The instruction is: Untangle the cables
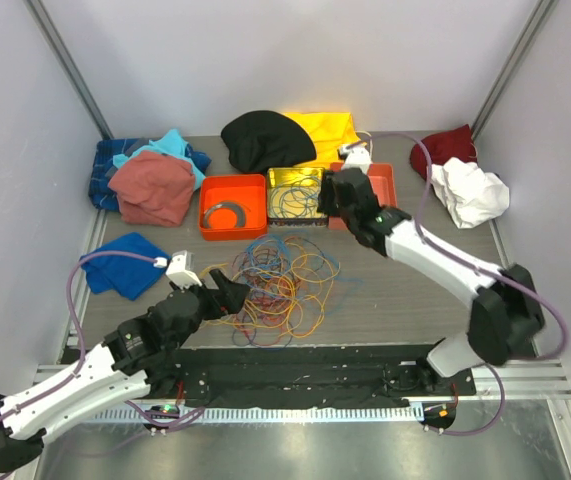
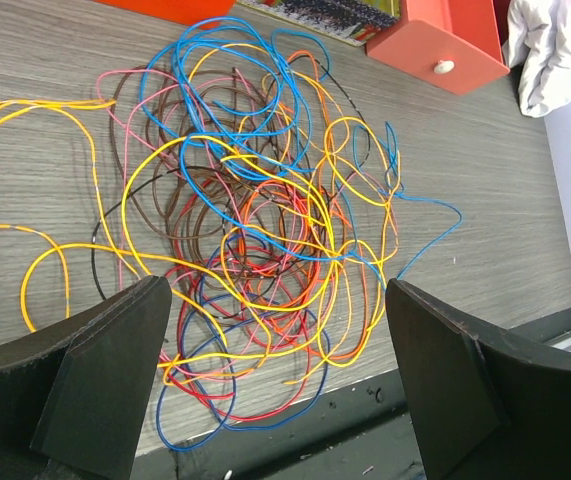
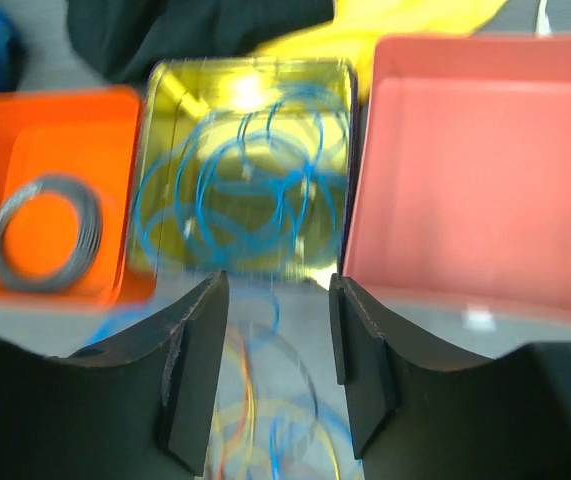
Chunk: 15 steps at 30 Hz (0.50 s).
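A loose tangle of cables point(image 1: 275, 285) in orange, yellow, blue, red and brown lies mid-table. In the left wrist view the same cables point(image 2: 255, 220) spread ahead of my left gripper point(image 2: 277, 330). That gripper point(image 1: 227, 293) is open wide at the tangle's near left edge, with nothing between its fingers. More blue cables point(image 3: 245, 190) lie coiled in a yellow tin point(image 1: 315, 178). My right gripper point(image 3: 277, 300) hovers just in front of that tin point(image 3: 165, 90), jaws apart and holding nothing. From above, the right gripper point(image 1: 333, 195) sits at the tin's right end.
An orange tray point(image 1: 250, 185) holding a grey coiled ring point(image 3: 45, 232) stands left of the tin, a red tray point(image 3: 475, 180) to its right. Cloths lie around the back: black point(image 1: 265, 140), yellow point(image 1: 327, 135), rust point(image 1: 153, 187), blue point(image 1: 123, 265), white point(image 1: 470, 192). The table's front edge point(image 2: 365, 395) is close under the left gripper.
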### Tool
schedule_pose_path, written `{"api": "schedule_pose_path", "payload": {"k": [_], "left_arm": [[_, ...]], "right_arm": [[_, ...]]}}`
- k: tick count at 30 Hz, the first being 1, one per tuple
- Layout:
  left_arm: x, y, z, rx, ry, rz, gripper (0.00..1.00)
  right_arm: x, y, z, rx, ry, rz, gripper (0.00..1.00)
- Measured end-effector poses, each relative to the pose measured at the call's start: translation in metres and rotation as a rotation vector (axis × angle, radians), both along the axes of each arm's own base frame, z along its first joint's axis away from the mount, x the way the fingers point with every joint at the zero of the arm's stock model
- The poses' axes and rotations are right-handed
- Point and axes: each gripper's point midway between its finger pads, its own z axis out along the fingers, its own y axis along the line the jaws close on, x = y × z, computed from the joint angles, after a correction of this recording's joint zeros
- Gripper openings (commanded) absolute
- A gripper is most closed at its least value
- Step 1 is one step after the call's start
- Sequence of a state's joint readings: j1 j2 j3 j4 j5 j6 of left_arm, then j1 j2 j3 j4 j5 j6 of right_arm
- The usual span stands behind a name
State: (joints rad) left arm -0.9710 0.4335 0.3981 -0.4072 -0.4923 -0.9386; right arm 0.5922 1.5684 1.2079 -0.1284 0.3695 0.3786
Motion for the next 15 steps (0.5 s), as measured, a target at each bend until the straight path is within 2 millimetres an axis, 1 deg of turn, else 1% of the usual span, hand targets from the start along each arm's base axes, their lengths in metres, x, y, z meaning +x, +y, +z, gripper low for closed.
{"api": "schedule_pose_path", "payload": {"k": [2, 3, 4, 6, 7, 10, 11, 13, 15], "left_arm": [[0.000, -0.001, 0.000, -0.004, -0.002, -0.001, 0.94], [0.000, -0.001, 0.001, -0.008, -0.003, -0.002, 0.94], [0.000, -0.002, 0.000, -0.010, -0.004, -0.003, 0.94], [0.000, -0.003, -0.002, -0.014, -0.002, -0.007, 0.94], [0.000, -0.005, -0.004, -0.013, 0.003, -0.012, 0.94], [0.001, -0.012, -0.011, 0.000, 0.024, -0.029, 0.93], [0.001, -0.014, -0.014, 0.008, 0.034, -0.036, 0.93], [0.000, -0.018, -0.020, 0.022, 0.054, -0.048, 0.93], [0.000, -0.022, -0.024, 0.027, 0.071, -0.060, 0.93]], "right_arm": [[-0.032, -0.001, 0.004, 0.006, -0.017, 0.027, 0.52], [-0.048, -0.003, 0.002, 0.011, -0.021, 0.039, 0.51], [-0.064, -0.003, -0.005, 0.010, -0.014, 0.055, 0.51], [-0.089, -0.003, -0.028, 0.009, 0.023, 0.082, 0.51], [-0.100, -0.005, -0.046, -0.002, 0.058, 0.087, 0.51], [-0.124, -0.016, -0.094, -0.045, 0.154, 0.085, 0.51], [-0.130, -0.020, -0.106, -0.055, 0.179, 0.084, 0.52], [-0.138, -0.025, -0.119, -0.063, 0.209, 0.078, 0.53], [-0.139, -0.024, -0.121, -0.051, 0.208, 0.075, 0.53]]}}
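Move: The right hand hangs half open just short of the tin. The loose blue loop on the pile's right edge lies about 8 cm back, 2 cm to its right and 19 cm below. The tangled pile's middle is some 12 cm back and 10 cm left of it; the tin is about 12 cm ahead and 4 cm left, the pink box 13 cm ahead and 10 cm right. From the left hand, the pile's middle is about 11 cm ahead, 6 cm right and 14 cm below. Back towards its base and then steeply down, the right hand sweeps away from the tin to the right edge of the pile, about 14 cm back and 12 cm down, tipping its fingers some 10 degrees further down and keeping them half open. The left hand, still wide open, eases a couple of centimetres down and right towards the pile. ##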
